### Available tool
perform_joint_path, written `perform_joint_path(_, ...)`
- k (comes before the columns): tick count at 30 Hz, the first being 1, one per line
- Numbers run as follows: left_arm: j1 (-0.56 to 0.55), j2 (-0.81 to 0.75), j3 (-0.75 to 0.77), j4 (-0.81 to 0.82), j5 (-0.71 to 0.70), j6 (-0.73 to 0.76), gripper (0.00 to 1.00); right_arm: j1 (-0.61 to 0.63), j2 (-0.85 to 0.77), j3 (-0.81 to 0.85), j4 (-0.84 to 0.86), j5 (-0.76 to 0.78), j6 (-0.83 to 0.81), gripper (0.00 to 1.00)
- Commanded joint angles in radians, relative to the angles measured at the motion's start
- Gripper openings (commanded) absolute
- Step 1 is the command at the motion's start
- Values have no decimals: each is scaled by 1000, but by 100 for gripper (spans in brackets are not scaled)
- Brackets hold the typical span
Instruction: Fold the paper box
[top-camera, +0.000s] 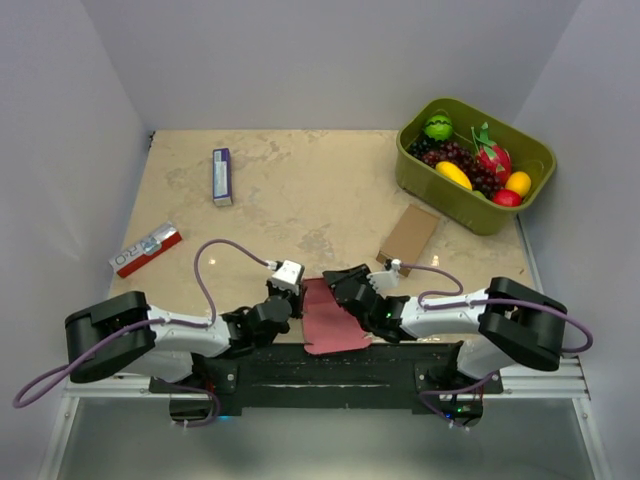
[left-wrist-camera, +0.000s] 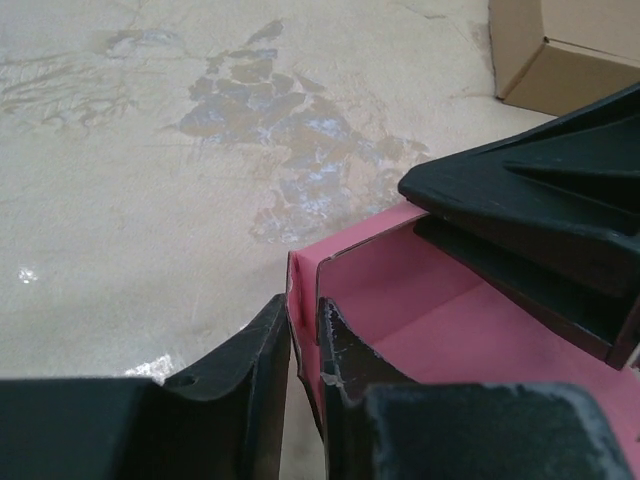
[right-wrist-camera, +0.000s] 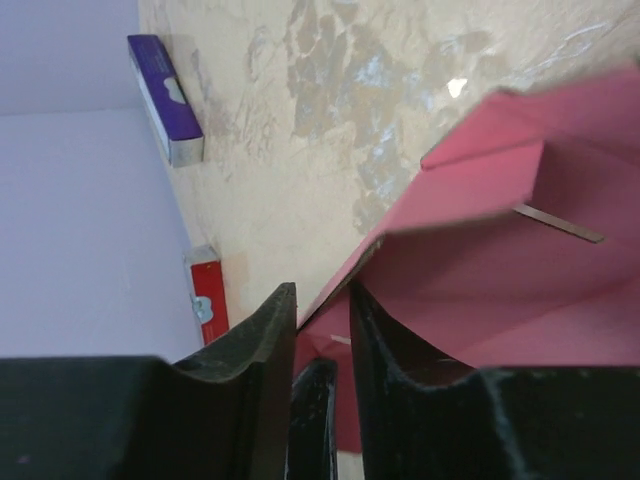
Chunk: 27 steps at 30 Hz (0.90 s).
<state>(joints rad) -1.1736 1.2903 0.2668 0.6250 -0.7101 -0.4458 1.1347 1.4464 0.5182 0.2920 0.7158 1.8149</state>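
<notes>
The paper box (top-camera: 328, 325) is thin pink-red card lying partly folded at the near table edge between the two arms. My left gripper (top-camera: 294, 300) is at its left side. In the left wrist view an upright flap of the box (left-wrist-camera: 303, 285) stands between the left gripper's (left-wrist-camera: 303, 312) jaws, which are a little apart. My right gripper (top-camera: 347, 287) reaches in from the right. Its jaws straddle the edge of a raised pink panel (right-wrist-camera: 500, 260) with a gap still showing, so the right gripper (right-wrist-camera: 322, 300) is open. The right fingers (left-wrist-camera: 530, 210) hang over the box's floor.
A brown cardboard box (top-camera: 409, 233) lies just behind the right gripper. A green basket (top-camera: 440, 190) of fruit stands at the back right. A purple-and-white packet (top-camera: 221, 176) lies at the back left, and a red-and-white packet (top-camera: 146, 248) at the left edge.
</notes>
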Motion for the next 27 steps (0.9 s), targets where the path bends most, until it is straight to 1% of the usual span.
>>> perform_joint_path(1,-11,-26,-14,94,50,48,35,-9,34,-38,-51,50,21,27)
perform_joint_path(5,-11,-63,-24,99,118,82,49,-7,48,-59,-37,40,35,21)
perform_joint_path(7,-11,-101,-43,99,162,91,53,-9,54,-64,-17,36,35,18)
perform_joint_path(9,-11,-134,-60,90,191,85,54,-9,57,-67,-11,33,35,17)
perform_joint_path(11,-11,-189,-69,44,202,62,56,-9,55,-69,-13,34,29,15)
perform_joint_path(13,-9,-247,-83,-5,221,49,61,-9,48,-69,-13,39,26,12)
perform_joint_path(15,-9,-278,-84,-48,251,19,64,-9,40,-72,-11,40,24,8)
perform_joint_path(18,-9,-341,-89,-139,273,-48,73,-9,19,-70,-7,34,17,1)
perform_joint_path(19,-6,-382,-87,-187,279,-59,78,-9,3,-69,1,33,5,0)
perform_joint_path(20,-1,-403,-86,-209,290,-68,80,-9,-9,-63,7,31,-2,0)
perform_joint_path(23,41,-499,-86,-277,343,-70,86,-9,-46,-37,12,34,-48,0)
perform_joint_path(24,60,-520,-84,-291,383,-64,87,-9,-52,-30,18,36,-58,0)
perform_joint_path(26,141,-562,-80,-340,425,-48,88,-9,-64,-24,51,31,-101,0)
perform_joint_path(27,173,-569,-74,-353,476,-41,88,-10,-63,-24,91,27,-112,0)
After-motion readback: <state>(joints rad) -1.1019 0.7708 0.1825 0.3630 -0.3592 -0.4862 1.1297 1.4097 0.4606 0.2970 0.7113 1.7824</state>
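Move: The paper box's left far corner still stands between the left fingers, about 1 cm below that hand. Its far wall runs right from there, with its middle some 2 cm below and 1 cm to the right of the right hand, level with it fore and aft. From the right hand, the held corner is about 7 cm left and 2 cm back. The brown carton lies roughly 17 cm right and 10 cm ahead of the right hand, some 4 cm lower. The right fingers, partly open astride the paper box's far wall, sink about 4 cm with a slight shift right and shut to pinch the wall, then rise some 3 cm still gripping it. Meanwhile the left fingers open wide and let go of the corner; that hand draws back about 4 cm and rises about 5, rolling its left side down and turning clockwise. ##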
